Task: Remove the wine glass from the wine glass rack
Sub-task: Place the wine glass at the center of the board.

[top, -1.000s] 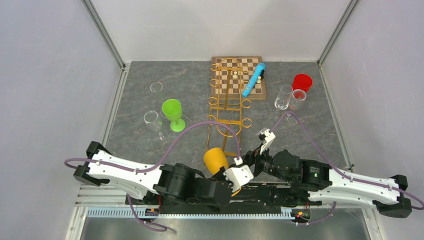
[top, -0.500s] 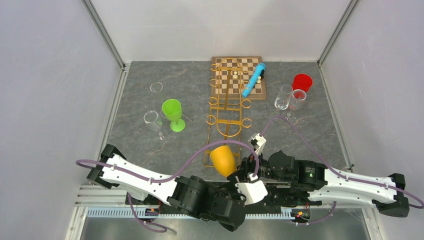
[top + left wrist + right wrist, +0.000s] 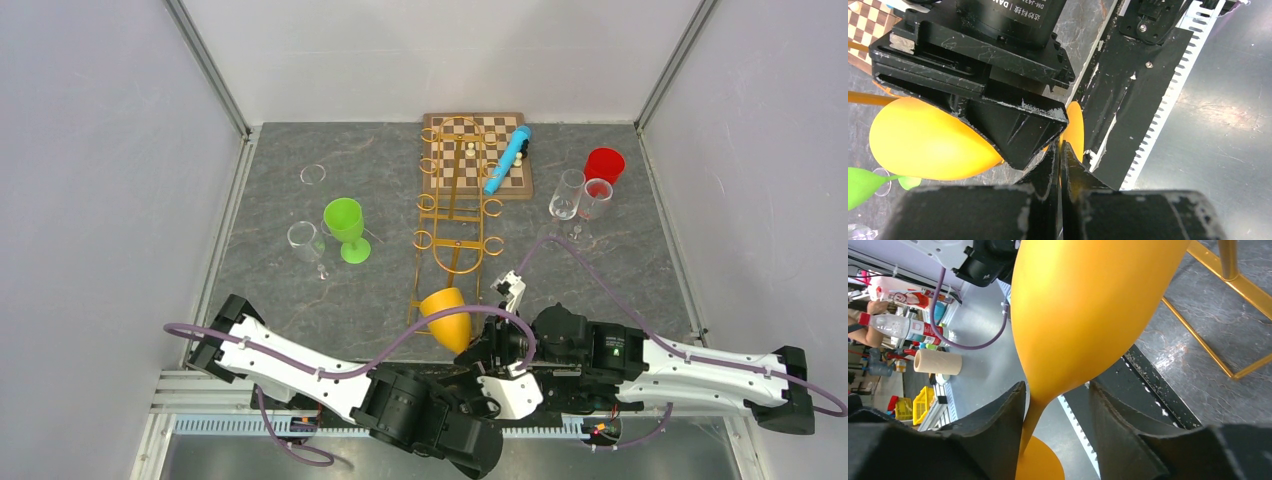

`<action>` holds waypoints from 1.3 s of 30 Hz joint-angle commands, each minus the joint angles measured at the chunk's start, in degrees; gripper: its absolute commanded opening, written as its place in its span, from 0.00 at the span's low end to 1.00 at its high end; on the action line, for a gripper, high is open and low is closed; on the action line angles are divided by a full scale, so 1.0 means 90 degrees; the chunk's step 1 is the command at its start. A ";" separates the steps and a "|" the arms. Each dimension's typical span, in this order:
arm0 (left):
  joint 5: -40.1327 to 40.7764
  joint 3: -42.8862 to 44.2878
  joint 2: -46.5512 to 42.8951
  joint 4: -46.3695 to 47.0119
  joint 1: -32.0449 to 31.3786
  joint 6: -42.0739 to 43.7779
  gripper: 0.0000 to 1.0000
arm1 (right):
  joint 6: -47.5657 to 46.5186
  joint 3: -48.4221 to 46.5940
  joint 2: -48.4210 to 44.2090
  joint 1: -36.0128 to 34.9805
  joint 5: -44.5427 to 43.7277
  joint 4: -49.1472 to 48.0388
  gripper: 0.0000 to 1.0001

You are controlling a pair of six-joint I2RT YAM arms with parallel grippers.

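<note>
The orange wine glass (image 3: 447, 318) hangs tilted near the front of the table, its bowl over the near end of the gold wine glass rack (image 3: 455, 200). My left gripper (image 3: 1059, 150) is shut on the thin edge of the glass's foot (image 3: 1074, 131). The right gripper (image 3: 1058, 400) straddles the stem (image 3: 1032, 422) just under the bowl. Its jaws stand apart: the left finger touches the stem and a gap shows on the right side. The foot (image 3: 1040, 462) shows below the stem in the right wrist view. The rack's base wire (image 3: 1198, 340) lies behind the bowl.
A green wine glass (image 3: 344, 222) and two clear glasses (image 3: 305, 240) stand at the left. Two more clear glasses (image 3: 567, 193) and a red cup (image 3: 604, 163) are at the right. A chessboard (image 3: 515, 185) with a blue tube (image 3: 508, 160) sits behind the rack.
My left arm has swung right along the near edge, carrying the orange glass slightly right. The right gripper's jaws have narrowed around the stem.
</note>
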State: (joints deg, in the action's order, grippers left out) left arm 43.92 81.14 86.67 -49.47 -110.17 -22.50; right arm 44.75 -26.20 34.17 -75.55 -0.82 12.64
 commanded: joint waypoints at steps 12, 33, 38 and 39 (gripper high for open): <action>0.0916 0.0282 -0.0040 -0.0062 -0.0054 -0.0086 0.02 | 0.0039 0.0254 -0.0069 -0.0014 0.0486 -0.0343 0.06; -0.0229 -0.0997 -0.1135 0.1323 0.0044 -0.0054 0.63 | -0.0836 0.0513 -0.0338 -0.0014 0.0270 -0.0350 0.00; -0.0694 -0.1450 -0.1559 0.1777 0.0320 -0.0067 0.63 | -0.1535 0.0523 -0.0274 -0.0014 0.0178 -0.0370 0.00; -0.0814 -0.1566 -0.1653 0.1881 0.0415 -0.0082 0.63 | -0.1736 0.0504 -0.0270 -0.0015 0.0131 -0.0348 0.00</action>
State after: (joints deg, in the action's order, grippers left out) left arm 40.14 70.04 75.88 -39.18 -108.84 -22.59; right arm 36.60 -21.69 31.73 -75.53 2.11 10.94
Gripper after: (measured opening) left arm 0.625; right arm 0.063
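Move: The left hand already grips the orange wine glass near its foot, with the glass's middle about 7 cm ahead, 4 cm left and 2 cm above. The right hand's half-open fingers already stand about its stem, and the glass's middle lies some 5 cm ahead, 3 cm left and 3 cm above them. From the right hand, the rack stands roughly 25 cm ahead, 2 cm left and 5 cm lower, and the green glass about 26 cm ahead, 26 cm left and 12 cm lower. The right hand rises about 2 cm with a slight drift left while its fingers shut on the orange glass's stem just above the foot, as the left hand keeps its hold almost in place. Once the stem is pinched the left fingers open wide and let go, then that hand shifts about 1.5 cm left and tilts nearly 10 degrees, while the right hand keeps its pinch and sinks about 4 cm, drifting some 1.5 cm to its right. ##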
